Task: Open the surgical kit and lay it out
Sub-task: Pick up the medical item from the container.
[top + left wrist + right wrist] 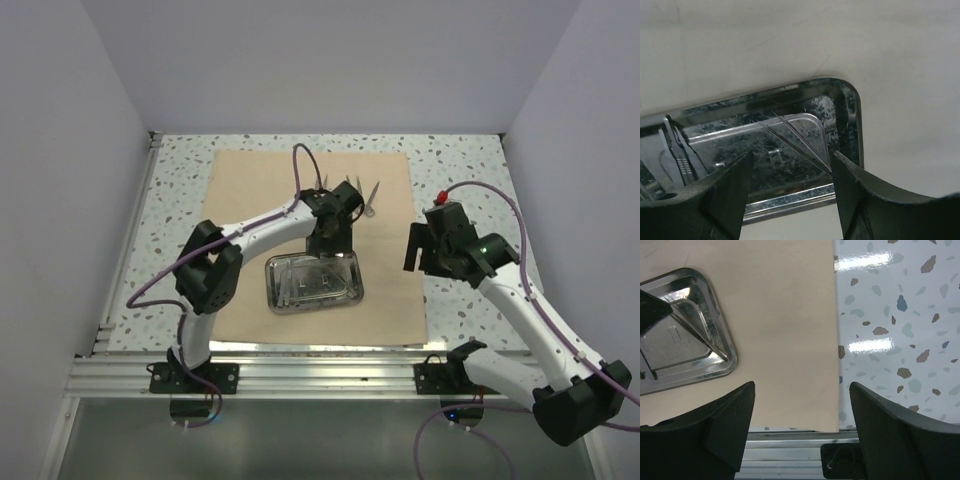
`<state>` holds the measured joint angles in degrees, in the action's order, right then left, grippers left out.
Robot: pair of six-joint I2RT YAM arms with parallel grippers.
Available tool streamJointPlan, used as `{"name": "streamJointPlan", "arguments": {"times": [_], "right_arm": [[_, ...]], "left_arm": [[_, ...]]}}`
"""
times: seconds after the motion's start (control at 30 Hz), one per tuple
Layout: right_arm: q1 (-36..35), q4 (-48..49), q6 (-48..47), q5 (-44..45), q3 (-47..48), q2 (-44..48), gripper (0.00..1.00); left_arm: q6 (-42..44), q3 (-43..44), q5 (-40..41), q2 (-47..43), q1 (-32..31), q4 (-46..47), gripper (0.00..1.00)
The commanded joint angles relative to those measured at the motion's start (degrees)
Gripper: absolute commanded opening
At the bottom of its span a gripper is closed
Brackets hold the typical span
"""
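Observation:
The tan cloth wrap [250, 190] lies spread flat on the table. On it stands the steel tray [345, 295], with slim instruments [298, 287] inside. Several more instruments [352, 188] lie in a row on the cloth behind it. My left gripper [331, 243] hangs over the tray's far edge. In the left wrist view this gripper [792, 159] is open, and thin tweezers [792, 137] lie in the tray [852, 110] with one end beside the right finger [855, 200]. Forceps [682, 155] lie at the tray's left. My right gripper [802, 387] is open and empty above the cloth [785, 315].
The cloth's right edge borders the speckled tabletop [900, 315]. An aluminium rail [790, 455] runs along the near edge of the table. White walls [70, 150] close in the table on three sides. The right arm [520, 310] reaches in from the lower right.

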<state>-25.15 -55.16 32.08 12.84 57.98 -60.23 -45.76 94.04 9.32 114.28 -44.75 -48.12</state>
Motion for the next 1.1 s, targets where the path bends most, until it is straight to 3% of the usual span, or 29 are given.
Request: {"name": "streamJointPlan", "arguments": {"times": [0.0,0.4,0.5,0.53,0.63,0.7,0.83,1.07], "right_arm": [[-0.25,-0.39,-0.61,-0.89,-0.14,3.44,0.8],[-0.25,-6.89,-2.72,-0.27,1.35,9.6,0.8],[-0.17,-7.25,-3.33,-0.1,1.79,9.86,0.8],[-0.17,-7.51,-3.51,-0.1,1.88,9.87,0.8],[-0.25,-7.6,-3.77,-0.1,2.14,9.69,0.8],[-0.25,-7.68,-3.86,0.34,2.23,9.6,0.8],[-0.25,-7.86,-3.77,0.78,2.41,9.6,0.81],[-0.17,-6.9,-2.98,1.22,2.23,8.02,0.8]], "left_arm": [[-7.85,0.17,-0.97,0.94,-2.0,-3.29,0.67],[-13.13,4.05,-2.91,10.08,-8.33,-5.23,0.65],[-13.57,3.61,-2.82,11.14,-8.42,-5.23,0.56],[-13.57,3.52,-2.82,11.31,-8.42,-5.32,0.39],[-13.39,4.22,-2.12,11.49,-8.25,-5.58,0.08],[-12.6,5.97,-1.15,11.67,-7.55,-6.72,0.01],[-9.45,10.1,0.69,11.84,-4.74,-8.74,0.0],[-3.03,25.39,6.84,13.51,0.27,-13.84,0.0]]}}
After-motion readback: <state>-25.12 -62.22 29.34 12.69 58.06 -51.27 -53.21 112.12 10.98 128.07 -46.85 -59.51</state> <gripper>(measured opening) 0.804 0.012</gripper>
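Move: The tweezers lie slantwise at the right end of the tray, their middle about 6 cm back of the open left hand, 4 cm to its right and some 6 cm below. From that hand, the tray's middle is roughly 7 cm back and 2 cm left, the other instruments in the tray 7 cm back and 8 cm left, and the laid-out scissors 13 cm ahead and 11 cm right. From the right hand the tweezers are about 19 cm left, 2 cm ahead and 14 cm lower. The left hand comes back about 7 cm while sinking some 6 cm and shifting 4 cm right into the tray's right end, its fingers swinging some 10 degrees closer to straight down, and there shuts them fully on the thin tweezers, gripping them nearer the closed end. With the pinch kept, it goes forward again by about 7 cm and up about 4 cm, towards the scissors and over the tray's far rim, while the empty, open right hand has eased back 3 to 4 cm and up 2 cm. ##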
